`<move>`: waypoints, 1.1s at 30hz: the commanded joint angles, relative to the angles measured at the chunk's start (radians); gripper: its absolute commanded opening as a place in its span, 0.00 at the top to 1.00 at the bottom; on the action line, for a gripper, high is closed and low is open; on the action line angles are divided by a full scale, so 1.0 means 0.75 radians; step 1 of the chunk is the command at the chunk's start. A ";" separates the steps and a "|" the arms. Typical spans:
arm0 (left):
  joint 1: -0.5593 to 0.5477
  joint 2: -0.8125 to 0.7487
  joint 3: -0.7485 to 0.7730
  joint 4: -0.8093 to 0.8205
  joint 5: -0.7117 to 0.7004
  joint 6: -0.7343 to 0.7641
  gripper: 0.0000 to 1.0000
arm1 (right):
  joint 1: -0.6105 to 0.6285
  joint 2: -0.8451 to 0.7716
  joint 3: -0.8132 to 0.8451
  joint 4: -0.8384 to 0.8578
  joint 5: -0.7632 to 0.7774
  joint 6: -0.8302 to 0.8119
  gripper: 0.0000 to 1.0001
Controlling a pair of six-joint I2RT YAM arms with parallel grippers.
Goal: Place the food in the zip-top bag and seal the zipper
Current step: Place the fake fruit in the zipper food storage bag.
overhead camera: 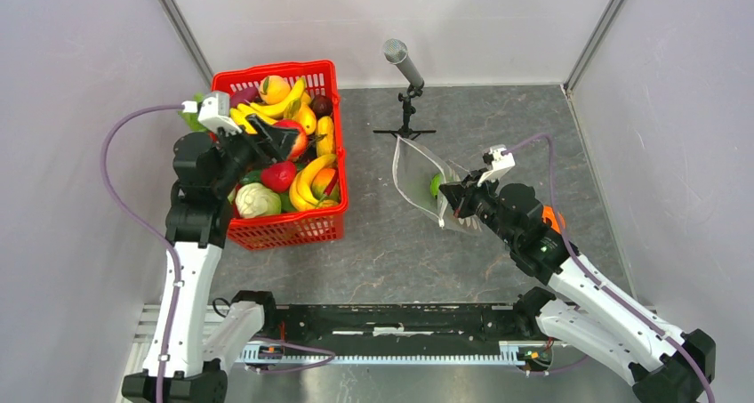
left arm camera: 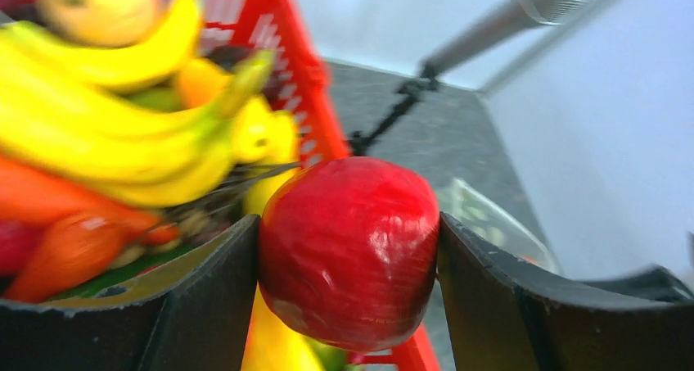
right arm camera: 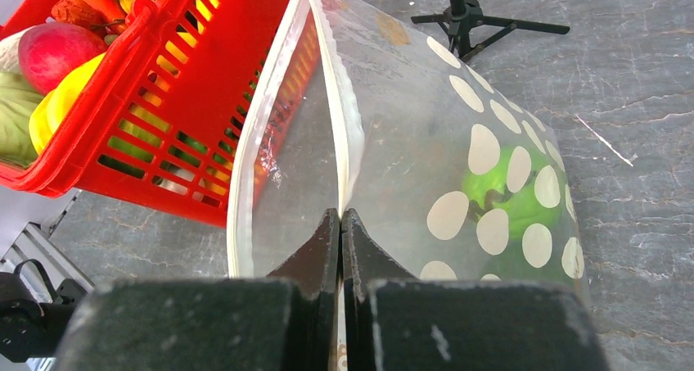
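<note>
A glossy red toy fruit (left arm camera: 350, 252) sits squeezed between both black fingers of my left gripper (overhead camera: 289, 141), which is shut on it just above the food heaped in the red basket (overhead camera: 289, 229). Bananas (left arm camera: 114, 133) and orange pieces lie beneath it. The zip-top bag (right arm camera: 409, 142), clear with white dots, stands at centre right with its mouth gaping toward the basket. My right gripper (right arm camera: 340, 219) is shut on one side of the zipper (right arm camera: 331, 101), holding that edge up. A green food piece (right arm camera: 503, 195) lies inside the bag.
A microphone on a small black tripod (overhead camera: 405, 65) stands behind the bag. An orange object (overhead camera: 553, 218) peeks out behind the right arm. The basket's lattice wall (right arm camera: 164, 84) is close to the bag's mouth. Grey walls enclose the table.
</note>
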 commanded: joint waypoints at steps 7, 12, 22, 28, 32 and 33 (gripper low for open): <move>-0.457 0.166 0.015 0.325 0.275 -0.073 0.47 | 0.003 0.020 0.008 0.084 -0.023 0.030 1.00; -0.661 0.272 -0.023 0.452 0.219 -0.115 0.46 | 0.002 0.023 0.009 0.094 -0.032 0.040 1.00; -0.911 0.549 0.052 0.472 0.025 -0.044 0.44 | 0.003 0.006 0.031 0.108 -0.081 0.039 1.00; -0.983 0.640 0.072 0.477 -0.103 -0.021 0.41 | 0.004 -0.033 0.034 0.107 -0.078 0.034 1.00; -1.027 0.705 0.120 0.478 -0.091 0.053 0.37 | 0.003 -0.045 0.032 0.123 -0.101 0.027 1.00; -1.028 0.718 0.141 0.468 -0.072 0.057 0.36 | 0.003 -0.049 0.030 0.128 -0.104 0.026 1.00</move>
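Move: The left hand already holds the red fruit above the basket. The open bag mouth lies about 28 cm to its right, 2 cm back and 12 cm lower. The striped melon inside the bag is roughly 33 cm right, 1 cm ahead and 18 cm below; the basket's right rim is 11 cm right, 4 cm ahead and 9 cm lower. The right hand pinches the bag's rim, with the mouth's middle some 6 cm left, 2 cm ahead, about level. Keeping its grip on the red fruit, the left hand sweeps about 27 cm to the right, over the basket's right rim to the bag mouth, and swings the fingers some 40 degrees clockwise. It sinks roughly 10 cm, mostly late, as the fingers tip slightly down. The right hand keeps the bag's rim pinched, rising a centimetre or two at the end. ##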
